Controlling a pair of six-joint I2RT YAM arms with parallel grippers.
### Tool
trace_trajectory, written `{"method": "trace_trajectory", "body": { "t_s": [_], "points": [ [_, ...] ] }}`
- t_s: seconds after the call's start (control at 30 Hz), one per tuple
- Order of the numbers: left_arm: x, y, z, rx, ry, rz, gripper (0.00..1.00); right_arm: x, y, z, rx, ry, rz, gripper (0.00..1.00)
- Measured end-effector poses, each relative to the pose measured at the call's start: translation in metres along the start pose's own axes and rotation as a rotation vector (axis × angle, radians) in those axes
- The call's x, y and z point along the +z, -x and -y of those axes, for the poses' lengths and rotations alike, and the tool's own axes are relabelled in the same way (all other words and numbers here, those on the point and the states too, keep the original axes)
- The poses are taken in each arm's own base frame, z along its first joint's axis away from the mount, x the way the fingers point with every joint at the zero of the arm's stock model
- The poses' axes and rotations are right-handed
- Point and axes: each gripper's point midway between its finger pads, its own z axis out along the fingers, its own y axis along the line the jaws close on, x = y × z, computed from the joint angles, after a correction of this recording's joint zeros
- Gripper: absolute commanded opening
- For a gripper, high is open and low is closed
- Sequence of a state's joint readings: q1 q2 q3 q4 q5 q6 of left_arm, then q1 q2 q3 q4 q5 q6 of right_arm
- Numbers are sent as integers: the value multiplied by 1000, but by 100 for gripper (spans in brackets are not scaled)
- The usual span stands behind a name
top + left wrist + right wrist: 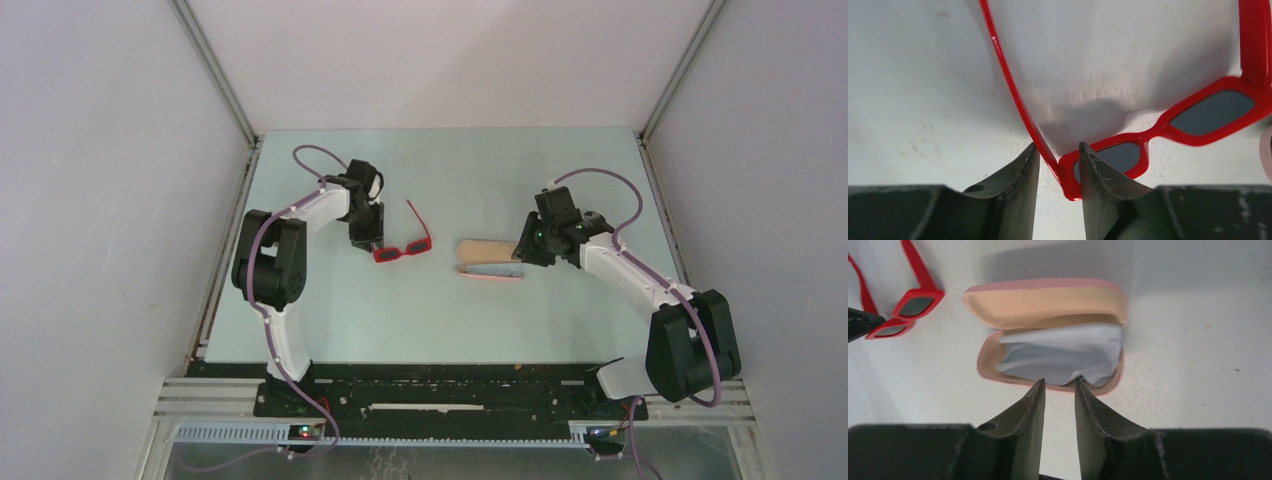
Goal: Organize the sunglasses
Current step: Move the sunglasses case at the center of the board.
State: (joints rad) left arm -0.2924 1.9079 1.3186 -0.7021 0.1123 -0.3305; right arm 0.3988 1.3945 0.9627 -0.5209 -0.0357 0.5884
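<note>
The red sunglasses (402,250) lie on the table with their arms unfolded and dark lenses. My left gripper (368,243) hangs over their left end. In the left wrist view that gripper (1058,145) is open, and its jaws straddle the hinge corner of the red sunglasses (1155,131), with a gap on the left side. My right gripper (1059,381) is open and empty, its fingertips at the near rim of an open pink case (1048,302). The red sunglasses (913,302) show at the upper left of the right wrist view. No pair with orange lenses is in view.
The pink case (488,260) lies open at mid-table with a pale blue cloth (1063,352) bunched inside its lower half. The pale green table (480,180) is bounded by white walls at the left, right and back.
</note>
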Motion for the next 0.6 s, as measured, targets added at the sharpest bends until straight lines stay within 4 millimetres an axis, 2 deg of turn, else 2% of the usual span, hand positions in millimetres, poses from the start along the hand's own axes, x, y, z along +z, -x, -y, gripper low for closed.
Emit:
{"method": "trace_trajectory", "body": {
  "t_s": [0.17,0.33,0.47,0.6],
  "points": [
    [-6,-23,8,-23,-46,-31,43,-10,-1,-40,-69,80,10,37],
    [-32,-14,13,-18,-68,42,44,-16,-1,-85,-140,158,19,38],
    [-47,-2,9,-58,-79,122,42,-2,-4,-116,-177,189,2,38],
    [-41,-3,0,-132,-69,135,43,24,-1,-141,-207,186,-24,40]
  ]
}}
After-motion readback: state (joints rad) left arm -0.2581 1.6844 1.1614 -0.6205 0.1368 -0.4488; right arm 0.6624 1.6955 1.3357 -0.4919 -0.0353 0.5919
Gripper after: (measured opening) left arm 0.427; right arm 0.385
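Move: My left hand has its partly open fingers around the left front corner of the red sunglasses; their middle is about 6 cm to its right and 4 cm ahead, 1 cm lower. The sunglasses lie about 25 cm left of my right hand, 5 cm ahead and 10 cm down. The open pink case with the cloth, roughly 4 cm left of my right hand, level with it and 8 cm below, stands about 27 cm right of my left hand, 1 cm back and 1 cm lower. I sweep my right hand left about 14 cm over the open case towards the sunglasses, arching up some 4 cm before it starts down and eases forward, its wrist turning about 15 degrees counter-clockwise, fingers still part-open. Meanwhile my left hand drags the sunglasses' left corner back a couple of centimetres, then lifts off it, ending about 4 cm higher with its fingers part-open. ##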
